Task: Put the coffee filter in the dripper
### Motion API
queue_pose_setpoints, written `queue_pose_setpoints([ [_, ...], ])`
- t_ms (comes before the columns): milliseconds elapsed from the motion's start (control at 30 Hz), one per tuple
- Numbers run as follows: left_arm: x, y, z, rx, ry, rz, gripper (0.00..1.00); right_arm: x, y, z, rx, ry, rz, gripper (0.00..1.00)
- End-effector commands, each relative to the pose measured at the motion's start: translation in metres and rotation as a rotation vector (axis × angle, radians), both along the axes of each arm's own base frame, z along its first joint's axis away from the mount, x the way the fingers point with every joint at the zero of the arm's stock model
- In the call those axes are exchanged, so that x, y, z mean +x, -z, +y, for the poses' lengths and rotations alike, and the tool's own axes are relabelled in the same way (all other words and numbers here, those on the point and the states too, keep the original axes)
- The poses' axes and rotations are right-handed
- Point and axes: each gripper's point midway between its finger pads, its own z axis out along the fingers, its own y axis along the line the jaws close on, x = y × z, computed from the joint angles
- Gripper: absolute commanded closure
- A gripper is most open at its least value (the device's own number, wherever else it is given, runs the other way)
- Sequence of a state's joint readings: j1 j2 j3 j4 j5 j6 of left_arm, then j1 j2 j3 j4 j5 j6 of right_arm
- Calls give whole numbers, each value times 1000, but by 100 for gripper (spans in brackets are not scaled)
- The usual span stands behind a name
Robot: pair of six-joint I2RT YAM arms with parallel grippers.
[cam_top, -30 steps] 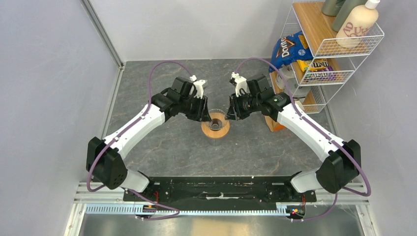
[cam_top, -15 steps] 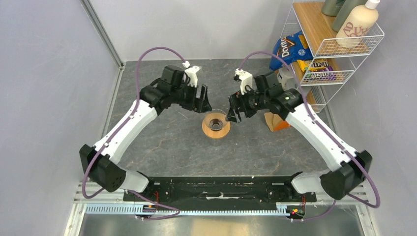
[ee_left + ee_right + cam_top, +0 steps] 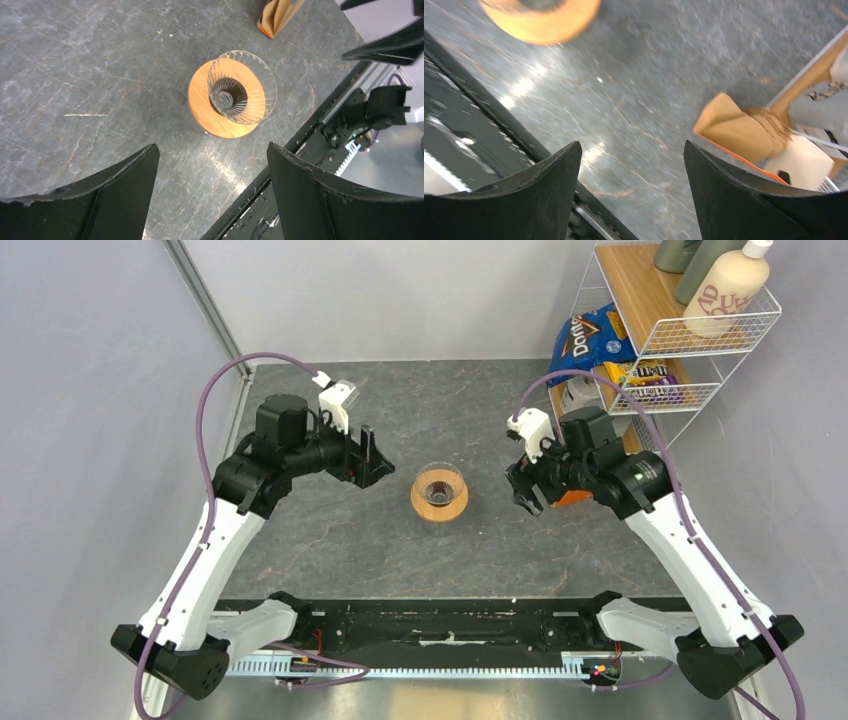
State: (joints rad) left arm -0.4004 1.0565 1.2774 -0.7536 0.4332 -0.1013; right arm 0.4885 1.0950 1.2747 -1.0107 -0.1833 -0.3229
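Note:
The dripper [image 3: 439, 492] stands mid-table, a clear ribbed glass cone on a round orange-brown wooden collar. In the left wrist view the dripper [image 3: 235, 95] holds no paper. The coffee filter [image 3: 736, 131] is tan paper in an orange-edged pack by the shelf foot. It also shows as the coffee filter [image 3: 280, 14] at the top edge, and my right arm mostly hides it from above. My left gripper [image 3: 372, 458] hangs open and empty left of the dripper. My right gripper [image 3: 523, 490] hangs open and empty to its right, close to the filter.
A white wire shelf [image 3: 690, 350] at the back right carries a blue chip bag [image 3: 590, 340], a candy pack [image 3: 650, 380] and bottles [image 3: 735, 285]. A black rail [image 3: 440, 625] runs along the near table edge. Grey walls close in both sides.
Both grippers were close against the dripper a second ago. They have opened and drawn back outward, left arm to the left, right arm to the right. The dripper has stayed put.

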Motion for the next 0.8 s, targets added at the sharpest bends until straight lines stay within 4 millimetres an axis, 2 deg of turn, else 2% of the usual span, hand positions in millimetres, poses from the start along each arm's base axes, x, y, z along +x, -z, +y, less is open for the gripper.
queue_pose_setpoints([
  [0,-10,2,-10,-13,117,-38,14,20,27,-27,-254,-78,-52,21],
  [200,-18,3,-18,-44,179,-4,15,64,54,-35,-500,-222,-67,24],
  [300,-19,2,-19,-52,184,0,16,81,70,-38,-599,-285,-55,21],
  [400,-21,-1,-17,-53,179,-10,16,96,87,-41,-644,-318,-26,20],
  [533,-24,-1,-15,-52,180,-17,16,117,99,-47,-681,-340,-14,19],
  [767,-27,-3,-17,-69,187,-7,16,137,124,-58,-745,-386,33,19],
])
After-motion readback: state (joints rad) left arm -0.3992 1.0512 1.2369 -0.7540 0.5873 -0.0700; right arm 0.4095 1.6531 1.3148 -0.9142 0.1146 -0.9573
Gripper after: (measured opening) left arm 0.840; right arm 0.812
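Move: The pack of coffee filters stands about 10 cm ahead of the empty right hand, 9 cm to its right and roughly 18 cm below. The glass dripper in its wooden ring is some 16 cm left of that hand, 5 cm ahead and 8 cm lower; the white bag on the bottom shelf lies about 12 cm beyond the filters and 8 cm farther right. From the left hand, the filters are about 38 cm right, 8 cm ahead and 24 cm below. Heading for the open top of the filter pack, the right hand sinks about 13 cm while reaching forward some 11 cm and drifting right. Its wrist rolls roughly 40 degrees, swinging the fingers from slanting left to pointing down and forward; they stay wide open, with no touch to be seen. The left hand, also open, eases a couple of centimetres back and right, turning slightly clockwise. ##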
